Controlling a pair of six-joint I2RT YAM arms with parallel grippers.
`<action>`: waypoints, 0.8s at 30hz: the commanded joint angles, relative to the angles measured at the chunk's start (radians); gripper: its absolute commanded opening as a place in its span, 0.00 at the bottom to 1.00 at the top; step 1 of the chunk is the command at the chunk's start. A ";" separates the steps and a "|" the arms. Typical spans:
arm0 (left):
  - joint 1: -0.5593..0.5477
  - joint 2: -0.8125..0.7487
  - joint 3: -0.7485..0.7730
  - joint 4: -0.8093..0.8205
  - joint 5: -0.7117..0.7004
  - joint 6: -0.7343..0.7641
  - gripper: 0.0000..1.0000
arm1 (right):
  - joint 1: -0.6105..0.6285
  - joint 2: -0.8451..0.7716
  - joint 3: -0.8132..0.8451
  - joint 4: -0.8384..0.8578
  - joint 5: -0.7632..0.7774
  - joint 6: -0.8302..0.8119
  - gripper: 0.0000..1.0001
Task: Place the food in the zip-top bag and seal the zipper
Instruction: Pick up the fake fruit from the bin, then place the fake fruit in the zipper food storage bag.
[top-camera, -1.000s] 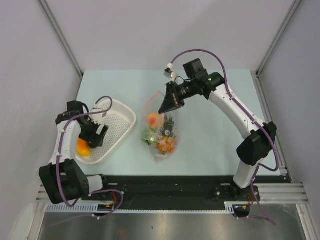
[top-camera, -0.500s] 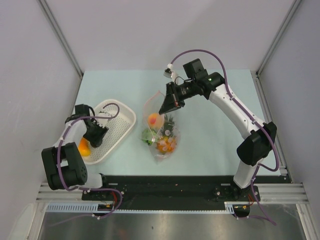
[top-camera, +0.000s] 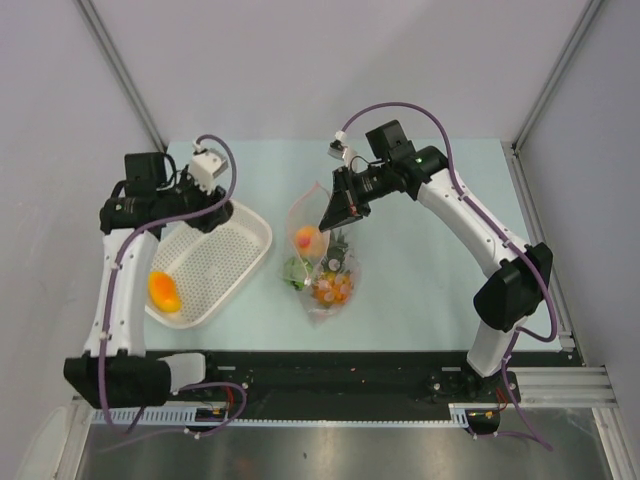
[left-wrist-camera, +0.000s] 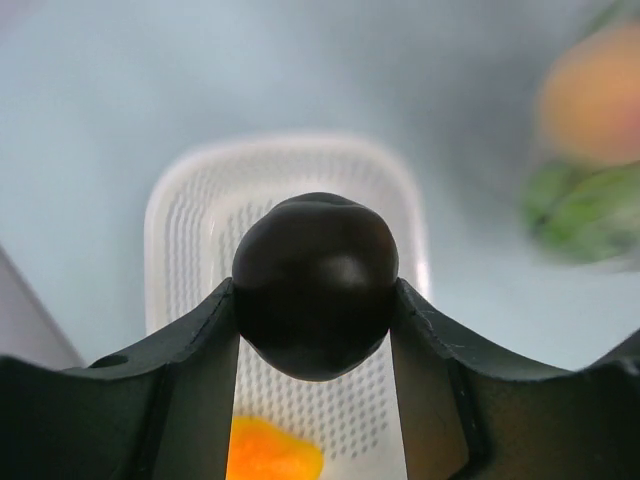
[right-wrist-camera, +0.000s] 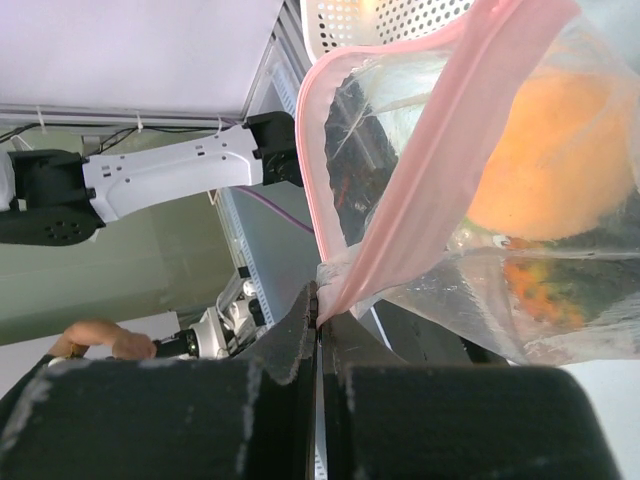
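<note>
My left gripper (left-wrist-camera: 315, 292) is shut on the dark brown fruit (left-wrist-camera: 315, 262), which shows as a dark rounded lump between both fingers. It hangs over the far end of the white basket (top-camera: 250, 250), where the left gripper (top-camera: 213, 214) shows from above. An orange-yellow fruit (top-camera: 163, 290) lies in the basket's near end. The clear zip-top bag (top-camera: 338, 300) lies at the table's middle, holding a peach-coloured fruit (top-camera: 306, 238), a green ball (top-camera: 293, 270) and the orange pineapple (top-camera: 332, 288). My right gripper (right-wrist-camera: 322, 300) is shut on the pink zipper (right-wrist-camera: 420, 180) and holds the mouth up.
The basket's rim (left-wrist-camera: 165, 215) lies below the left fingers, with the orange-yellow fruit (left-wrist-camera: 270, 452) in the basket's near end. The bag lies just right of the basket. Grey walls and slanted metal posts (top-camera: 120, 75) close in the table's sides and back.
My left gripper closed on the dark brown fruit in the basket, then rose and swung to the basket's far end. The right gripper and the bag have not moved.
</note>
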 joint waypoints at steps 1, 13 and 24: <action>-0.198 -0.107 0.129 0.009 0.236 -0.223 0.39 | -0.002 -0.023 0.003 0.009 0.002 -0.005 0.00; -0.612 -0.033 0.089 0.212 0.053 -0.430 0.42 | 0.013 -0.029 0.033 0.007 -0.014 -0.014 0.00; -0.635 0.070 0.147 0.218 -0.125 -0.497 0.64 | 0.022 -0.034 0.022 0.010 -0.071 -0.033 0.00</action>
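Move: The dark round fruit is already in the left fingers; the bag's open mouth lies about 20 cm to the left hand's right, some 3 cm back and nearly level with it. The right fingertips pinching its rim are about 23 cm right, 6 back and 5 higher; the peach inside is roughly 21 cm right, 3 back and 8 below. From the right hand, the mouth's middle is about 4 cm left, 3 ahead and slightly lower. Swinging about 20 cm to its right, the left hand carries the dark fruit away from the bin in an arc, rising some 11 cm and drawing back, then sinking about 7 cm and easing forward to the bag's mouth. The wrist turns clockwise and its left side dips; the fingers keep their grip while the right hand still pinches the rim, nearly in place. ##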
